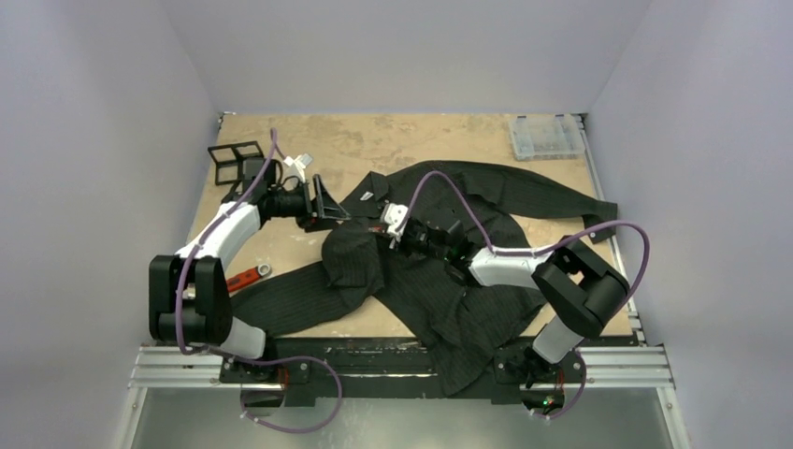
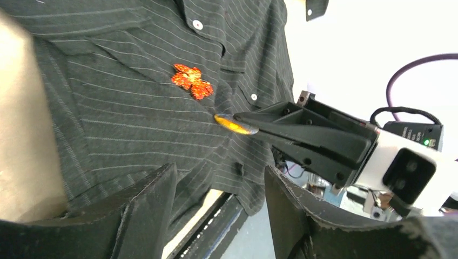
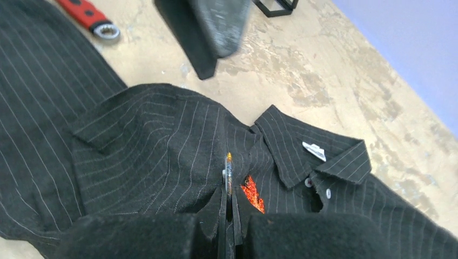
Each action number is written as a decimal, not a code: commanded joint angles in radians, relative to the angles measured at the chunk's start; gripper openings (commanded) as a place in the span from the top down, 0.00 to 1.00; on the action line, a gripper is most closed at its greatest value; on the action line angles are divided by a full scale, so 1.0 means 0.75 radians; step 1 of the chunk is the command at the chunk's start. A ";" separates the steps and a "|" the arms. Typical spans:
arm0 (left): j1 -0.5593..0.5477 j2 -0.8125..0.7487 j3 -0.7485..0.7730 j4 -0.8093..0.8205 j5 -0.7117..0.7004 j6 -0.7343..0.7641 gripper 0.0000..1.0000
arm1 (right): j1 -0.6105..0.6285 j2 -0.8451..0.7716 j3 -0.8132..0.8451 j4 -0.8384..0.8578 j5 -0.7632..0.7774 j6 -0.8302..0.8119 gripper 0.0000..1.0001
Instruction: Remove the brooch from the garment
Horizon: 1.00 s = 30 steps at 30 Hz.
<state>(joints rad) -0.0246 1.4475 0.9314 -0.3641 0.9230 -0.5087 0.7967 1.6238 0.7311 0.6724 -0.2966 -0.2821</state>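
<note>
The black pinstriped garment [image 1: 468, 299] lies spread on the table, collar towards the back. My right gripper [image 1: 395, 230] is shut on a flat orange oval brooch [image 2: 235, 124], held edge-on by its rim [image 3: 228, 167] right at the shirt's chest; I cannot tell if it is still pinned. A red-orange glittery ornament [image 2: 192, 81] sits on the fabric just beside it, also in the right wrist view [image 3: 251, 193]. My left gripper [image 1: 323, 201] is open and empty, hovering over the shirt's left shoulder edge, its fingers [image 2: 146, 210] apart above the cloth.
A red-handled wrench [image 1: 245, 277] lies on the table left of the shirt. A black wire frame [image 1: 234, 161] stands at the back left. A clear plastic box [image 1: 545, 137] sits at the back right. The shirt's hem hangs over the front rail [image 1: 608, 367].
</note>
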 commanded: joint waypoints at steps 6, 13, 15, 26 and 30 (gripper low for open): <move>-0.152 0.180 0.104 -0.007 0.113 -0.120 0.46 | 0.110 -0.023 -0.169 0.514 0.149 -0.551 1.00; -0.223 0.281 0.136 0.082 0.163 -0.221 0.57 | 0.137 -0.021 -0.211 0.564 0.155 -0.657 1.00; -0.236 0.277 0.126 0.130 0.184 -0.259 0.60 | 0.143 -0.020 -0.216 0.560 0.154 -0.675 1.00; -0.248 0.242 0.079 0.215 0.206 -0.358 0.72 | 0.163 -0.005 -0.238 0.596 0.172 -0.712 1.00; -0.248 0.225 0.047 0.287 0.207 -0.410 0.87 | 0.166 0.006 -0.243 0.610 0.192 -0.726 1.00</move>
<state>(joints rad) -0.2039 1.6592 0.9882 -0.2276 1.0412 -0.7670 0.9108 1.6230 0.5537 1.0405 -0.1665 -0.8013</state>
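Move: The round brooch, still pinched edge-on in the right fingertips, lies about 8 cm to the right of the open left hand, level with it fore and aft and some 4 cm below. From the left hand, the leaf brooch on the cloth is roughly 10 cm right, 2 cm ahead and 6 cm down; the collar is about 6 cm right, 7 cm ahead and 12 cm below. From the right hand, the round brooch is about 2 cm left and 1 cm ahead, nearly level. The left hand sweeps about 7 cm to the right towards the round brooch, dipping a couple of centimetres and coming partly back up, fingers narrowing from over half open to nearly shut until the tips straddle the brooch's rim, where a firm pinch can't yet be made out. Meanwhile the right hand keeps its grip on the brooch and rolls roughly 35 degrees about its own fingers, forward side up, easing back a little and rising some 2 cm to present the brooch to the left fingers. ##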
